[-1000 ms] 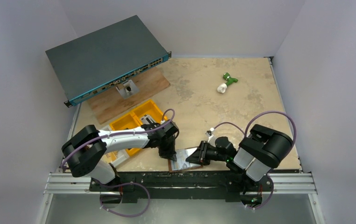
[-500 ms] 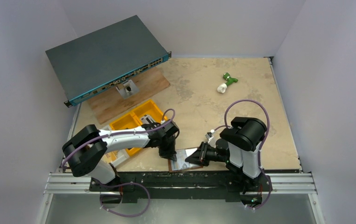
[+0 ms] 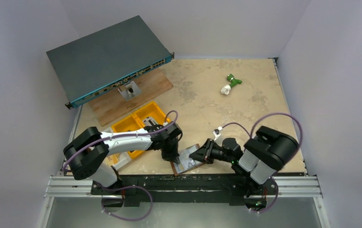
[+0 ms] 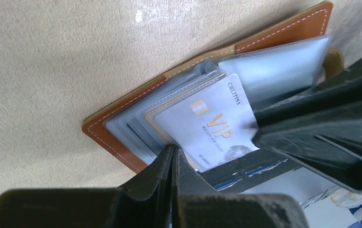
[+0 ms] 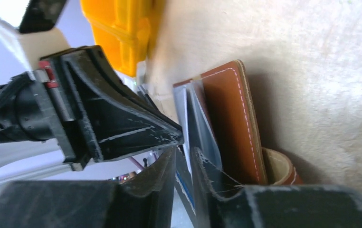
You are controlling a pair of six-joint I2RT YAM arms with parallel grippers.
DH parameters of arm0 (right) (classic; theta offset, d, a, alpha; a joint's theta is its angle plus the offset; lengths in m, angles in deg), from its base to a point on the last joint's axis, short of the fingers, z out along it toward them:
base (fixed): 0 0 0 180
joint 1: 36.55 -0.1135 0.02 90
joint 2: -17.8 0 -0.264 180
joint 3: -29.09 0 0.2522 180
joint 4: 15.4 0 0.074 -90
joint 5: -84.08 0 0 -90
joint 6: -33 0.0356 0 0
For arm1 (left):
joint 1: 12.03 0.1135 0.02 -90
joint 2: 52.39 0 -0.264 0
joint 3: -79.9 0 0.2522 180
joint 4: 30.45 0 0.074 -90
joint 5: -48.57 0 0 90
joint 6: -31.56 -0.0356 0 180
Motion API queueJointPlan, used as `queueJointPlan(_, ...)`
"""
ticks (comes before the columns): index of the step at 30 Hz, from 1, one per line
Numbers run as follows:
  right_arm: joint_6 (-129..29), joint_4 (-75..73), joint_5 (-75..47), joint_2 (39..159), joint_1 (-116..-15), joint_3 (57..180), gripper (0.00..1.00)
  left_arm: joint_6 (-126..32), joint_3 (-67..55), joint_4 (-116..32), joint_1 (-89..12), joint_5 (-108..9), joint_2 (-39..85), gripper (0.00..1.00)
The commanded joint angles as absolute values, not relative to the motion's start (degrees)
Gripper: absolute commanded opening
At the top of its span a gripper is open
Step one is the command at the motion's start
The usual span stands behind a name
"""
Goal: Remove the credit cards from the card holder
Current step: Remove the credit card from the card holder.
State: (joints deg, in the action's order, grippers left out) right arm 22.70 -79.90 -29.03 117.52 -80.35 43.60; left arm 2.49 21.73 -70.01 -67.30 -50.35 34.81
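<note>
The brown leather card holder lies open at the table's near edge, its clear sleeves fanned out. A pale credit card printed "VIP" sticks partway out of a sleeve. My left gripper is shut, its tips pressing down on the sleeves at the holder's left end. My right gripper reaches in from the right with its jaws slightly open at the card's thin free edge. Its black fingers cover that end of the card. Any other cards are hidden in the sleeves.
A yellow bin sits behind and partly under the left arm. A dark network switch rests on a wooden board at the back left. A green and white object lies far back. The black rail borders the near edge.
The right arm's elbow swung left and then back out to the right. The right gripper shifted slightly away from the near edge, and the card holder's right side turned with it. The left arm stayed put.
</note>
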Motion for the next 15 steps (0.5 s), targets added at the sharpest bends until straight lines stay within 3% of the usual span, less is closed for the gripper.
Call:
queueJointPlan(1, 17.79, -65.20, -24.25, 104.98, -79.82, 38.48, 0.24, 1.59, 25.52, -76.08, -67.49, -42.90, 38.77, 0.00)
queueJointPlan(4, 14.73, -55.68, -24.12, 97.45, -79.78, 40.62, 0.31, 1.63, 25.40, -75.85, -67.49, -43.09, 38.87, 0.00)
queueJointPlan(9, 9.86, -40.57, -22.53, 87.74, -79.84, 45.39, 0.34, 1.68, 25.27, -75.51, -67.49, -43.26, 39.08, 0.00)
queueJointPlan(15, 6.37, -34.00, -21.90, 86.54, -79.81, 48.02, 0.41, 1.42, 24.84, -75.15, -67.49, -43.53, 39.78, 0.00)
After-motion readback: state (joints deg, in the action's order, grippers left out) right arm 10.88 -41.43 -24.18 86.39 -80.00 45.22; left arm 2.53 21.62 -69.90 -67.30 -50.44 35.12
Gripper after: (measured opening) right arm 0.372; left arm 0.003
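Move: The VIP credit card's middle lies some 4 cm left of the right hand, 1 cm back and about 2 cm lower, its near edge at the fingertips. The open card holder's middle is about 2 cm to that hand's left and 2 cm back; the yellow tray is roughly 23 cm left and 12 cm farther out. From the left hand, the card is about 4 cm right and level fore-and-aft, 1 cm lower. The right fingers open partway, backing about 2 cm right off the card, rising then sinking; left tips keep pinning. ##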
